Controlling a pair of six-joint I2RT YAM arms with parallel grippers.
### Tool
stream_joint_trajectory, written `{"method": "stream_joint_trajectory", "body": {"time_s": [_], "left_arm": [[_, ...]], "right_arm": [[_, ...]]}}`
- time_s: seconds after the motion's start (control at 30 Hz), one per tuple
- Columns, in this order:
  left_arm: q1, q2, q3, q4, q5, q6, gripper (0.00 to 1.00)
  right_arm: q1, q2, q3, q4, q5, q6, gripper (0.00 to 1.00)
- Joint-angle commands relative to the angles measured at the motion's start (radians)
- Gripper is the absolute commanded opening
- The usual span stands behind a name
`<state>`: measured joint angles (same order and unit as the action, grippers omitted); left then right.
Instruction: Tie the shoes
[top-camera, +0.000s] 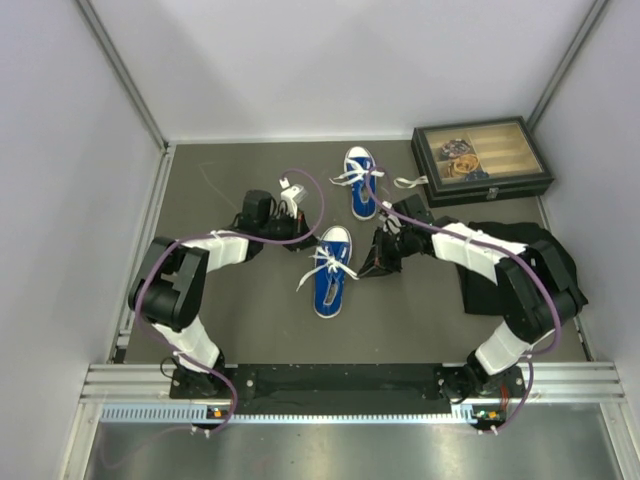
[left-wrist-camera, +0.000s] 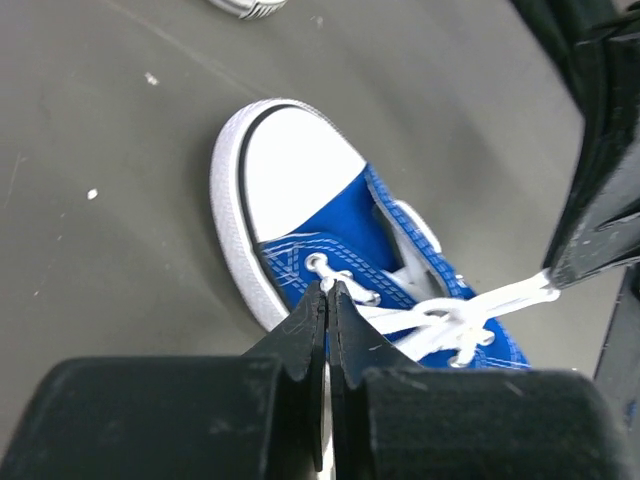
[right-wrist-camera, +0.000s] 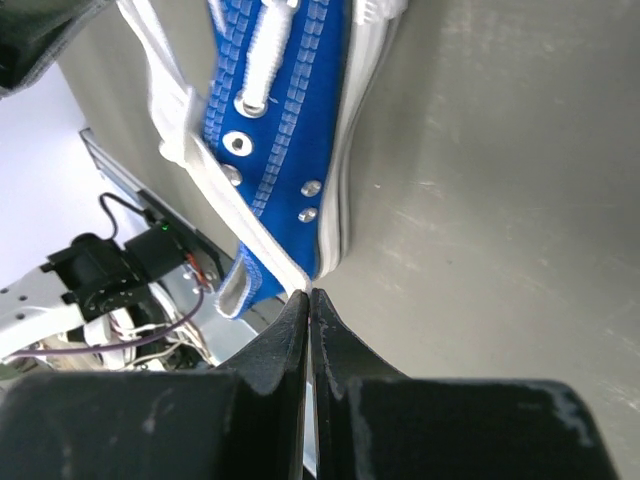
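Observation:
Two blue sneakers lie on the grey table. The near shoe lies between the grippers, toe pointing away; the far shoe lies behind it with loose laces. My left gripper sits at the near shoe's left side by its white toe cap. Its jaws are shut at the front eyelet, and a white lace seems pinched at the tips. My right gripper is on the shoe's right side, shut on a lace that runs taut from the shoe to its tips.
A dark glass-lidded box stands at the back right. A black cloth lies under the right arm. White walls and metal rails close in the table. The far shoe's sole edge shows at the top of the left wrist view.

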<state>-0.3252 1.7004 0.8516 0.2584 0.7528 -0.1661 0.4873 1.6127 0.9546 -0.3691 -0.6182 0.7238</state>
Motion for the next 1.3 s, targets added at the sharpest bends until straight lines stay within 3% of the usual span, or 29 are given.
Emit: {"method": "stream_joint_trajectory", "body": {"time_s": [0.0, 0.37, 0.5, 0.53, 0.57, 0.6, 0.67, 0.73, 0.8, 0.87, 0.9, 0.93, 0.97, 1.0, 1.07, 1.27], "left_arm": [[0.008, 0.018, 0.043, -0.019, -0.035, 0.043, 0.0], [0.008, 0.048, 0.055, -0.013, -0.036, 0.053, 0.0], [0.011, 0.021, 0.05, -0.002, 0.034, 0.08, 0.0], [0.011, 0.006, 0.037, 0.004, 0.054, 0.088, 0.04], [0.024, -0.013, 0.026, 0.03, 0.074, 0.106, 0.19], [0.034, -0.057, 0.017, 0.034, 0.103, 0.118, 0.27], [0.067, -0.103, 0.001, 0.021, 0.128, 0.158, 0.43], [0.092, -0.169, 0.021, -0.051, 0.16, 0.249, 0.49], [0.123, -0.227, 0.043, -0.194, 0.175, 0.403, 0.54], [0.147, -0.258, 0.082, -0.31, 0.201, 0.565, 0.59], [0.152, -0.284, 0.093, -0.412, 0.223, 0.62, 0.69], [0.155, -0.295, 0.115, -0.474, 0.259, 0.672, 0.9], [0.156, -0.303, 0.119, -0.522, 0.284, 0.773, 0.91], [0.156, -0.315, 0.124, -0.603, 0.308, 0.815, 0.98], [0.156, -0.312, 0.116, -0.654, 0.381, 0.931, 0.98], [0.1, -0.208, 0.201, -1.011, 0.326, 1.407, 0.97]], "right_arm": [[-0.018, -0.05, -0.025, -0.024, 0.018, -0.04, 0.0], [-0.033, -0.059, -0.056, -0.034, 0.028, -0.063, 0.0], [-0.035, -0.045, -0.028, -0.004, -0.003, -0.06, 0.0], [-0.033, -0.042, -0.004, -0.001, -0.012, -0.063, 0.0], [-0.035, -0.037, 0.009, -0.004, -0.018, -0.067, 0.0], [-0.033, -0.034, 0.033, -0.004, -0.021, -0.069, 0.01], [-0.033, -0.034, 0.047, 0.007, -0.029, -0.066, 0.06], [-0.033, -0.03, 0.068, 0.01, -0.041, -0.069, 0.15], [-0.033, -0.03, 0.078, 0.012, -0.052, -0.073, 0.28], [-0.033, -0.042, 0.076, 0.012, -0.052, -0.087, 0.35], [-0.033, -0.048, 0.081, 0.009, -0.051, -0.09, 0.43], [-0.033, -0.059, 0.085, 0.003, -0.042, -0.099, 0.5], [-0.033, -0.063, 0.09, -0.016, -0.035, -0.121, 0.55], [-0.033, -0.069, 0.101, -0.022, -0.022, -0.132, 0.64], [-0.035, -0.082, 0.108, -0.037, -0.012, -0.159, 0.78], [-0.035, -0.057, 0.125, -0.039, -0.025, -0.182, 0.96]]}}
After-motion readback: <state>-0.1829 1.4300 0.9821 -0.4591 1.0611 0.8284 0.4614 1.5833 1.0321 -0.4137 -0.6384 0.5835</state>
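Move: The left fingers hold one bow loop over the near shoe's toe side, with the knot about 4 cm back, 3 cm to the right and a little lower. The right fingers hold the other loop, with the knot some 6 cm left, 3 cm ahead and roughly 2 cm lower. From the left hand, the near shoe's middle is about 7 cm back and 4 cm right, the far shoe's 14 cm ahead and 10 cm right; both are some 5 cm lower. Drawing slightly right and down away from the knot, the right hand tightens its loop while the left sinks about 2 cm, and both hold briefly. Both grippers then open wide and let go of the loops. The left rises some 11 cm, swings left and back while turning roughly 30 degrees clockwise and tipping its fingers up, and finally dips; the right lifts about 4 cm, edging forward. ##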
